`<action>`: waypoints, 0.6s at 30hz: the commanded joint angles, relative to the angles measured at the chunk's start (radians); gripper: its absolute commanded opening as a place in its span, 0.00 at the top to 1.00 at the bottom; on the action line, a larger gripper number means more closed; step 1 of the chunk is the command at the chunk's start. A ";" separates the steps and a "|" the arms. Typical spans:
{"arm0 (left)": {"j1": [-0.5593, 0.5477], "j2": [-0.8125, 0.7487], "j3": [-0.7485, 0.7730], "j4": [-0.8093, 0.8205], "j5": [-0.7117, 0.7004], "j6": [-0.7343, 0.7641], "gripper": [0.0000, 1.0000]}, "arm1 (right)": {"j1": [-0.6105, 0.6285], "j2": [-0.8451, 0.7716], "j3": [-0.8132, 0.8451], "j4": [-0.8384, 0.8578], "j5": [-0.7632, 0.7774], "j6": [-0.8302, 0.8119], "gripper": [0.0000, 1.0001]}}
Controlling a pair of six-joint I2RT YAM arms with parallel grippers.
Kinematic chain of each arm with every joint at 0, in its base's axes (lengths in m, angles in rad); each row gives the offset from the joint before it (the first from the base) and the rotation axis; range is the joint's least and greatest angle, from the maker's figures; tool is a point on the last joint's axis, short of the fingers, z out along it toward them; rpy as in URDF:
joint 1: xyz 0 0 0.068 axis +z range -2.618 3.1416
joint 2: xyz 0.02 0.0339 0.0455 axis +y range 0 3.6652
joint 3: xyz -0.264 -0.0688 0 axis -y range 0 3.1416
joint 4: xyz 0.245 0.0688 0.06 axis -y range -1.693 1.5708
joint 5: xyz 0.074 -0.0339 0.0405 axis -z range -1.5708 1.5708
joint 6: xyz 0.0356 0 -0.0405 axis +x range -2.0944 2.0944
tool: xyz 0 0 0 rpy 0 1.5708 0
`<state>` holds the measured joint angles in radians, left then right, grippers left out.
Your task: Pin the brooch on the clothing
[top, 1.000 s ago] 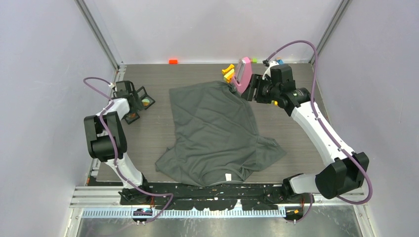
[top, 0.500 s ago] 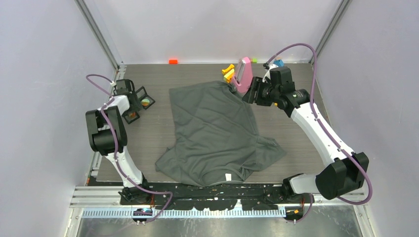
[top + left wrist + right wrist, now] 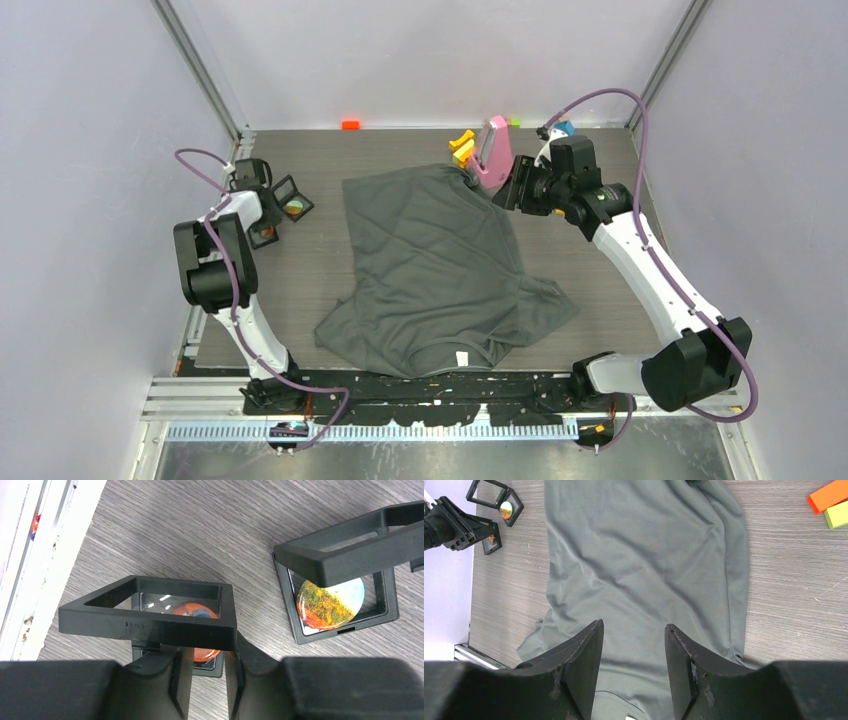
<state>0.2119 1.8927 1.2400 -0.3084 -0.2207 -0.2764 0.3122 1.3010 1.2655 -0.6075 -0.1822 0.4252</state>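
The clothing, a dark grey T-shirt (image 3: 430, 260), lies spread mid-table with its white neck label (image 3: 462, 359) toward the near edge. At the far left stand two open black display boxes. One holds an orange brooch (image 3: 185, 611) under its raised lid (image 3: 150, 617); the other holds a yellow-and-blue brooch (image 3: 327, 605). My left gripper (image 3: 260, 218) reaches into the orange brooch's box. In the left wrist view its jaws (image 3: 205, 655) stand narrowly apart around that brooch, tips hidden by the lid. My right gripper (image 3: 631, 625) is open, empty, above the shirt (image 3: 639, 555) near its far edge.
A pink object (image 3: 493, 148) and yellow blocks (image 3: 461, 148) sit at the back beside the right gripper (image 3: 503, 188). An orange block (image 3: 350, 124) lies by the back wall. The metal rail along the table's left edge (image 3: 30, 570) runs close to the boxes.
The left gripper's jaws have narrowed around the orange brooch, and the left arm has shifted slightly. The right gripper has closed a little and barely moved.
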 commanded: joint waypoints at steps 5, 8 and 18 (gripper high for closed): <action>0.007 -0.077 0.010 -0.023 0.001 0.004 0.81 | -0.002 -0.044 -0.002 0.015 0.002 0.014 0.47; 0.007 -0.088 0.015 -0.033 0.004 0.005 0.86 | -0.002 -0.046 -0.004 0.015 0.003 0.016 0.47; 0.007 -0.125 0.020 -0.058 0.002 0.019 1.00 | -0.002 -0.049 -0.012 0.015 0.008 0.022 0.47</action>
<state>0.2127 1.8248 1.2407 -0.3374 -0.2207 -0.2707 0.3122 1.2888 1.2579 -0.6113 -0.1776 0.4324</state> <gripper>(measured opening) 0.043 0.528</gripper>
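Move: Between the left hand's parted fingertips, about 1 cm ahead and 1 cm lower, is the brooch in the nearer black box. That box's open lid stands roughly 4 cm ahead, 2 cm left and 2 cm above the hand; the second brooch, in its own box, is some 5 cm ahead, 6 cm right and 2 cm down. From the idle right hand the brooch being taken lies around 53 cm left, 9 cm ahead and 20 cm lower. Squeezing its part-open fingers nearly shut, the left hand pinches the brooch by its two faces and, still closing, rises almost straight up by about 2.5 cm, drawing the brooch out of the tray past the open lid. The wrist hardly tilts. ##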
